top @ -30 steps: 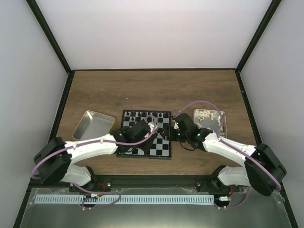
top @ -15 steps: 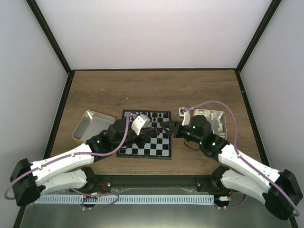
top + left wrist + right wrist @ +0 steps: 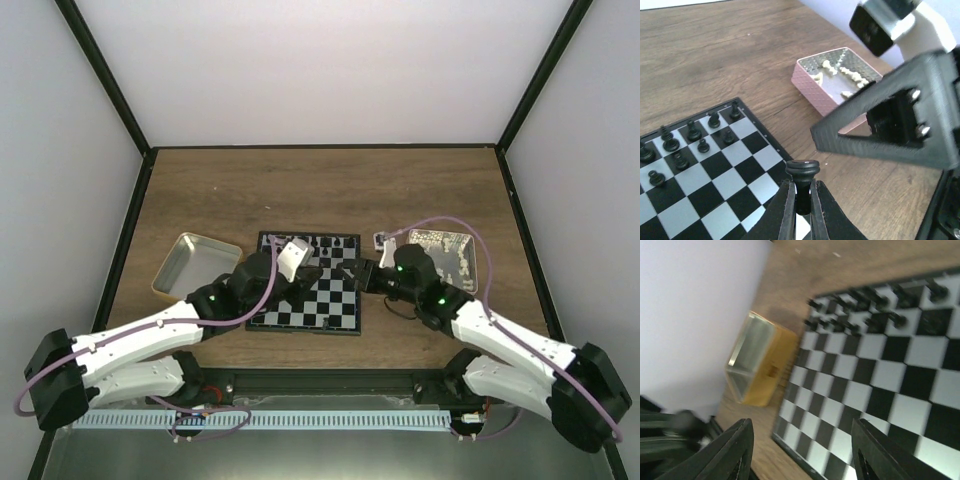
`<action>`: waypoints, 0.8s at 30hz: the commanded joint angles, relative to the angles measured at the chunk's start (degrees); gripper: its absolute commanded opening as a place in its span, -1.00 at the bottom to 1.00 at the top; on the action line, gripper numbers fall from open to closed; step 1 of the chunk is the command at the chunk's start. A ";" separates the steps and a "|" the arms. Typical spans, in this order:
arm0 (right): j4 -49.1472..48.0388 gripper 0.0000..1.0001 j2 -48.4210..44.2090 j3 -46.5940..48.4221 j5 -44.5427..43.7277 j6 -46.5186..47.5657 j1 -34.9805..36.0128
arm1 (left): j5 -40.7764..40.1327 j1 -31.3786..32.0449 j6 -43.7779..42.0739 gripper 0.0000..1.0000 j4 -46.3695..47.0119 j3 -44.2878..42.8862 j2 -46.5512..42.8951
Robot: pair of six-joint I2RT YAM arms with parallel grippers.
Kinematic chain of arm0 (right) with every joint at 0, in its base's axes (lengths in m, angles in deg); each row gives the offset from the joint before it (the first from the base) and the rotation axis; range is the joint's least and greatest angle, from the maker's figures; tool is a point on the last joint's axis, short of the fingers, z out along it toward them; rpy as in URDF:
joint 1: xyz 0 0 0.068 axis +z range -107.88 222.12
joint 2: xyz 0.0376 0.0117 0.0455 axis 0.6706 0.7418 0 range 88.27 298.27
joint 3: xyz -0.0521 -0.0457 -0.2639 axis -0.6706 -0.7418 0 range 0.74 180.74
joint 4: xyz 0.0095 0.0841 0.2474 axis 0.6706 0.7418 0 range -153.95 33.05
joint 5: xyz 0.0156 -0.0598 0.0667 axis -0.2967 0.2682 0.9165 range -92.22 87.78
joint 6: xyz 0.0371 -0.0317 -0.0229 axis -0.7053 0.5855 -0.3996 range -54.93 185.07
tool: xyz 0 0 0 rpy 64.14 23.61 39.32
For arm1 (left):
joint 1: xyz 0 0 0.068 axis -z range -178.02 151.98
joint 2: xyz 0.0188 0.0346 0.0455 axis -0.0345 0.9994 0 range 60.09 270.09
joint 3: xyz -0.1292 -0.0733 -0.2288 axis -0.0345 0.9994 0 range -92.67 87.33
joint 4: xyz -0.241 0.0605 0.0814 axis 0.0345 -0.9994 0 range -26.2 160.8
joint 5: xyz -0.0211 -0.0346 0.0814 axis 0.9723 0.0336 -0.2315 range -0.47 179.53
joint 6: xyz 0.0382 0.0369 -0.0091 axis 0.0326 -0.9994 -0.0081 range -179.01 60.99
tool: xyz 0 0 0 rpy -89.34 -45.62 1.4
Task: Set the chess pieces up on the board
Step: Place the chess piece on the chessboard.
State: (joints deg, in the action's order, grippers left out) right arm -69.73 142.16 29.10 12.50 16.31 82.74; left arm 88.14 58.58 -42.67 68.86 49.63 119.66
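The board (image 3: pixel 322 310) lies between my arms, with several black chess pieces (image 3: pixel 312 241) lined along its far rows. My left gripper (image 3: pixel 801 189) is shut on one black chess piece (image 3: pixel 802 170), pinched by its stem with the round base pointing up, above the board. In the top view that left gripper (image 3: pixel 316 277) hangs over the board's right half. My right gripper (image 3: pixel 350 272) faces it from the right edge. In its wrist view the right gripper (image 3: pixel 805 445) is open and empty above the board (image 3: pixel 875 385), with black pieces (image 3: pixel 865 310) beyond.
A metal tray with yellow sides (image 3: pixel 195 262) stands left of the board, also in the right wrist view (image 3: pixel 757 365). A pinkish tray (image 3: pixel 445 252) holding white pieces sits to the right; its wall (image 3: pixel 810 80) shows in the left wrist view. Black frame posts border the table.
Both arms have changed pose since a second ago, their elbows swinging out and back. The left gripper stays shut on its piece over the board; the right gripper has risen.
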 commanded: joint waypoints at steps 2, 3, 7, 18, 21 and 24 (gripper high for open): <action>7.36 0.09 5.97 2.05 -1.17 3.37 -0.37 | -4.70 -0.18 2.31 -0.91 -0.67 1.69 0.61; 7.90 0.09 6.97 2.19 -0.75 4.04 -0.37 | -4.83 -0.20 2.44 -0.91 -0.85 1.97 0.75; 8.53 0.09 9.47 2.29 0.08 5.56 -0.41 | -4.06 -0.37 2.82 -0.91 -0.99 2.57 2.00; 19.95 0.11 9.58 4.75 -22.58 2.18 -0.37 | -2.98 -0.70 2.81 -0.91 -28.70 -14.43 19.67; 19.94 0.12 8.34 4.01 -23.73 2.05 -0.37 | -4.29 -0.88 2.93 -0.91 -39.89 -20.33 25.70; 19.28 0.13 6.35 2.53 -24.42 1.93 -0.37 | -4.87 -1.15 2.16 -0.91 -48.76 -25.01 30.02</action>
State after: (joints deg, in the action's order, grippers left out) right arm -51.50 151.36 31.53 -7.02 18.98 82.69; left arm 84.75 57.97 -39.90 37.98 29.55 145.27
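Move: The black chess piece is already in the left fingers, gripped by its head. The open squares below it lie about 18 cm under the left hand, some 1 cm ahead. The loose piece at the near edge lies roughly 8 cm back and 1 cm right; the nearest standing pawn is 11 cm ahead and 4 cm right. From the empty right hand those squares lie about 6 cm left, 1 cm back and 17 cm down. The held piece comes down about 10 cm with the left hand, nearly straight towards the open squares, while the fingers swing some 35 degrees to point much more steeply down and keep their grip. The empty right hand sinks as far, then draws off to its right past the board's right edge, its fingers staying half open. ##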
